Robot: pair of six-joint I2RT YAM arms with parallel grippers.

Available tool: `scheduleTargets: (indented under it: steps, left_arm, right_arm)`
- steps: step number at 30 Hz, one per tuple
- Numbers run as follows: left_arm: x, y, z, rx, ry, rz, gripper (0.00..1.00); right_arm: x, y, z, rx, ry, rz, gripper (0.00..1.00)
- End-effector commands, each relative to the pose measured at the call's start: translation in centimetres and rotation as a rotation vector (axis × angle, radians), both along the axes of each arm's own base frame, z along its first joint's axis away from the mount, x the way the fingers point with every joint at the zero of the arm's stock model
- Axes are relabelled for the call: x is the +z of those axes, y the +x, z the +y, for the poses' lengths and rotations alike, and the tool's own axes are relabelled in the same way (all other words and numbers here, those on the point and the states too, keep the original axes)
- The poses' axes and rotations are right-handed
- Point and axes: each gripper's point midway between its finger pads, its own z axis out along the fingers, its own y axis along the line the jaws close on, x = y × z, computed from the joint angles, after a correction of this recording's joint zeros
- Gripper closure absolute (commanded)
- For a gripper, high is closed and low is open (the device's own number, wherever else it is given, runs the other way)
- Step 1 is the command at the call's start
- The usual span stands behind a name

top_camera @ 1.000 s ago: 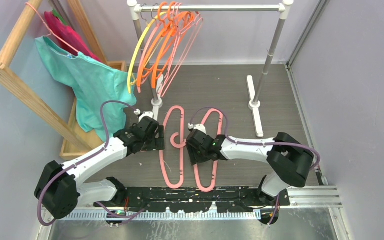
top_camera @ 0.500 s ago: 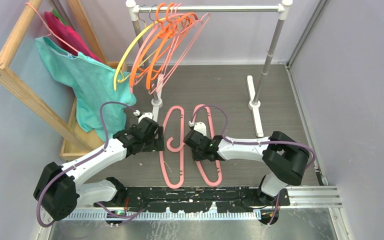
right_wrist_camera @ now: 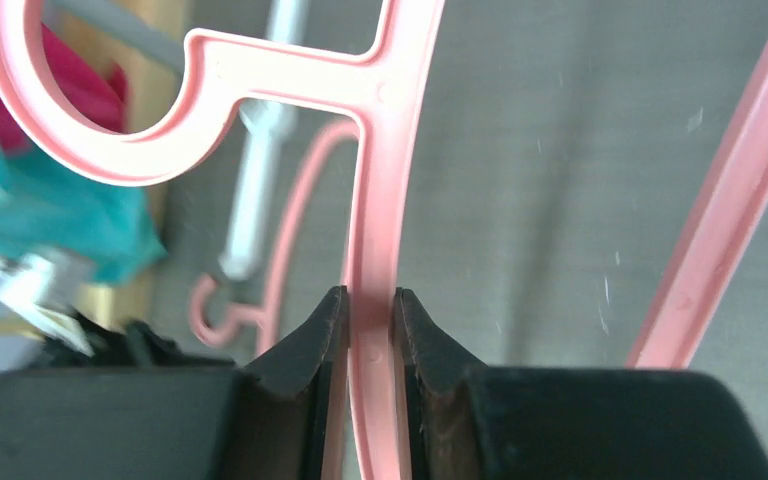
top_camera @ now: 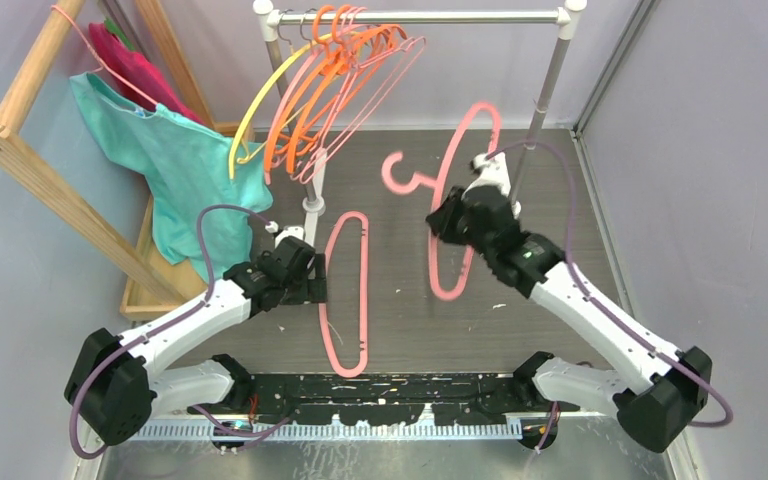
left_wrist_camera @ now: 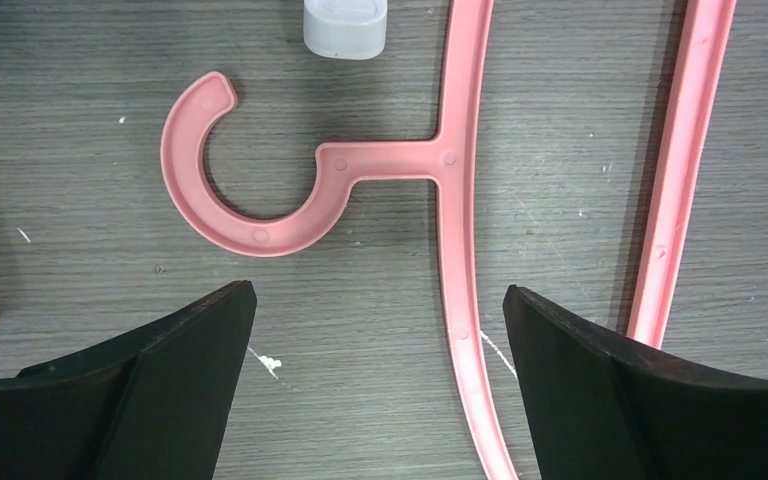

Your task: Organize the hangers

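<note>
Several pink and orange hangers and one yellow hanger hang bunched at the left end of the white rack's rail. My right gripper is raised above the floor, shut on the shoulder bar of a pink hanger whose hook points left; in the right wrist view its jaws pinch this hanger just below the hook. A second pink hanger lies flat on the floor. My left gripper hovers open over it, near its hook.
A wooden frame at the left carries a pink hanger draped with teal and magenta garments, over a wooden tray. The rack's white feet and post base stand on the floor. Walls close in on both sides.
My right gripper shut on the right-hand floor hanger, lifted it and carried it back and to the right toward the rack. The hung hangers' lower ends swung to the left. The left arm stayed put.
</note>
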Motion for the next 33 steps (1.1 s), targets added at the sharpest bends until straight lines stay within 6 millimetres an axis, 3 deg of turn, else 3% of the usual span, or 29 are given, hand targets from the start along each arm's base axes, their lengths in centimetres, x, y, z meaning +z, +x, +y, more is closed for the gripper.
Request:
scheduleTargets:
  steps: [1,6,12,17,24,28,33]
  left_arm:
    - [0.0,0.5,-0.1,0.004,-0.003,-0.026,0.02]
    - [-0.4,0.5,-0.3,-0.002,-0.011,-0.019,0.02]
    - [-0.2,0.5,0.0,0.000,0.000,-0.028,0.02]
    - [-0.2,0.3,0.2,0.002,0.003,-0.029,0.02]
    - [-0.5,0.1,0.7,0.005,0.023,-0.028,0.02]
    - [-0.6,0.1,0.7,0.006,0.029,-0.029,0.02]
    - [-0.8,0.1,0.8,0.005,0.031,-0.023,0.02]
  right_arm:
    - [10.6,1.7,1.2,0.149,0.209,-0.200,0.99]
    - [18.5,2.5,3.4,0.280,0.363,-0.337,0.99]
    - [24.1,3.0,6.1,0.426,0.566,-0.418,0.99]
    - [26.6,3.8,7.0,0.493,0.707,-0.452,0.99]
    - [29.1,5.2,6.5,0.479,0.783,-0.528,0.99]
    - [29.7,5.9,6.2,0.460,0.802,-0.550,0.99]
    - [28.9,7.8,6.3,0.412,0.822,-0.519,0.99]
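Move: The pink hanger is already pinched in the right hand and is bound for the free stretch of rail just right of the hung hangers, about 12 cm ahead of that hand, 6 cm left and some 35 cm up. The hung hangers' middle lies roughly 11 cm ahead, 15 cm left and 22 cm above. The last pink hanger lies on the table about 7 cm back, 17 cm left and 22 cm below. From the left hand, the free stretch is some 18 cm ahead, 20 cm right and 50 cm up. The pink hanger, still pinched below its hook in the right fingers, goes up about 25 cm towards the bare rail beside the hung hangers, drifting forward and, after a slight swing right, left. The wrist rolls some 45 degrees, left side rising, while tipping up and turning counter-clockwise, to bring the hook uppermost; the grip stays shut. ##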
